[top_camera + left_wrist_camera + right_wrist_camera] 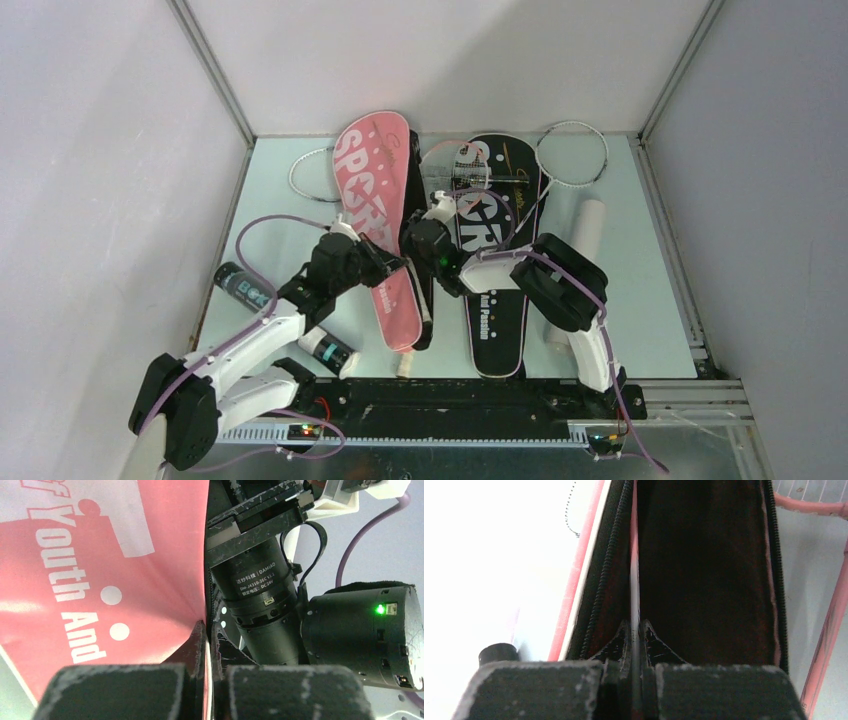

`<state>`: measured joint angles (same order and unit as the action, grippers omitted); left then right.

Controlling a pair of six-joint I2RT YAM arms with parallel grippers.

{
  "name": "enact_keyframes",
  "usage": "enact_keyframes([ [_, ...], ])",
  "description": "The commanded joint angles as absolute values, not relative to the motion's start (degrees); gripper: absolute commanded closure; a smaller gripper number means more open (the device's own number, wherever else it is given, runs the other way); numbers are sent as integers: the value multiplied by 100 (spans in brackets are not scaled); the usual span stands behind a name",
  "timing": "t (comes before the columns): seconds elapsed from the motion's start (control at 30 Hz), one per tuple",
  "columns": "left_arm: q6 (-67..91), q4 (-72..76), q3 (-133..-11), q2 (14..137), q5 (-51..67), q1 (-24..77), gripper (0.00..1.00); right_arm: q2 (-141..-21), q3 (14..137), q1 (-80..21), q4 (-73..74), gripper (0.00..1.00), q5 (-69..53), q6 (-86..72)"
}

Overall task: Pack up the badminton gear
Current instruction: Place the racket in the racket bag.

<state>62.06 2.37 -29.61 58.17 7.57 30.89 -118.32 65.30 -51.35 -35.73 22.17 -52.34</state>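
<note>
The pink "SPORT" cover [372, 200] lies mid-table, beside the black cover [495, 270]. My left gripper [388, 266] is shut on the pink cover's right edge; in the left wrist view the pink sheet [100, 570] runs between the fingertips of that gripper [209, 630]. My right gripper [432, 208] is shut on the thin shaft of a racket inside the same cover, whose dark lining [704, 570] and zipper show around the closed gripper [635, 627]. A pink racket frame [831, 620] lies to the right. White racket heads [575, 155] [310, 175] sit at the back.
Two black shuttle tubes [240, 285] [328, 350] lie at the left by my left arm. A white tube [590, 225] lies at the right, behind my right arm's elbow [560, 285]. The two wrists are close together over the covers. Walls enclose the table.
</note>
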Motion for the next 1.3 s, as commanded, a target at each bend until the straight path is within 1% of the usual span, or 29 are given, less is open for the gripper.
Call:
enact_keyframes([
  [0.0, 6536, 834, -2950, 5579, 1293, 3204, 100, -11898, 6636, -5182, -4477, 100, 3201, -5086],
  [0.07, 6580, 930, -2873, 5596, 1257, 3200, 100, -11896, 6636, -5187, -4459, 97, 3171, -5122],
  [0.13, 6593, 959, -2802, 5648, 1198, 3188, 100, -11811, 6636, -5187, -4401, 87, 3083, -5040],
  [0.2, 6642, 1056, -2699, 5710, 1168, 3148, 100, -11642, 6636, -5196, -4127, 69, 2997, -4925],
  [0.23, 6665, 1165, -2668, 5738, 1164, 3134, 100, -11582, 6642, -5191, -3912, 64, 2944, -4841],
  [0.27, 6700, 1211, -2598, 5778, 1161, 3102, 100, -11447, 6639, -5167, -3798, 55, 2773, -4820],
  [0.3, 6725, 1311, -2569, 5798, 1161, 3085, 100, -11379, 6601, -5150, -3637, 52, 2524, -4760],
  [0.33, 6744, 1381, -2512, 5835, 1180, 3054, 100, -11232, 6566, -5104, -3598, 46, 2409, -4727],
  [0.4, 6754, 1616, -2496, 5870, 1200, 3034, 100, -11023, 6457, -5041, -3274, 42, 2108, -4642],
  [0.5, 6539, 1337, -2601, 5873, 1007, 3016, 100, -10747, 6340, -4845, -2875, 39, 1488, -4613],
  [0.63, 6308, 1129, -2583, 5834, 891, 2861, 100, -10110, 6077, -4588, -2268, 43, 1106, -4462],
  [0.73, 6207, 1091, -2542, 5847, 874, 2784, 100, -9985, 6063, -4384, -1816, 48, 873, -4481],
  [0.8, 6134, 1068, -2529, 5853, 874, 2744, 100, -10027, 6063, -4217, -1725, 50, 654, -4606],
  [0.93, 5946, 959, -2531, 5845, 851, 2726, 100, -10254, 6059, -3956, -1664, 51, 397, -4882],
  [1.1, 5785, 834, -2475, 5788, 844, 2716, 100, -10666, 6325, -3781, -1372, 44, 345, -5108],
  [1.27, 5731, 782, -2364, 5669, 796, 2703, 100, -11208, 6497, -3696, -1442, 44, 118, -5397],
])
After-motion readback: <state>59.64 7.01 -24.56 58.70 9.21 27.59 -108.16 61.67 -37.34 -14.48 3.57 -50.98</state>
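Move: The second pink racket's shaft, on the table outside the pink bag, lies about 9 cm to the right of the right hand, roughly level with it and some 5 cm lower. The pink bag, with the already inserted racket still pinched by the right fingers, has its middle about 3 cm left, 2 cm back and 2 cm below that hand; the black bag's middle is some 23 cm right and 3 cm back, 6 cm lower. From the left hand, that second shaft is roughly 13 cm ahead, 9 cm right and 10 cm down. The right fingers open to a bit over half and let go of the racket shaft inside the pink bag, then the hand rises about 6 cm, arcs right over the bag's side and sinks some 8 cm, tipping down about 15 degrees, so that its open fingers come over the second pink racket's shaft, roughly 9.5 cm to the right of where it began. Meanwhile the left hand keeps its pinch on the edge of the pink bag's cover, first nearly still, then easing down 2.5 cm and a little right. ##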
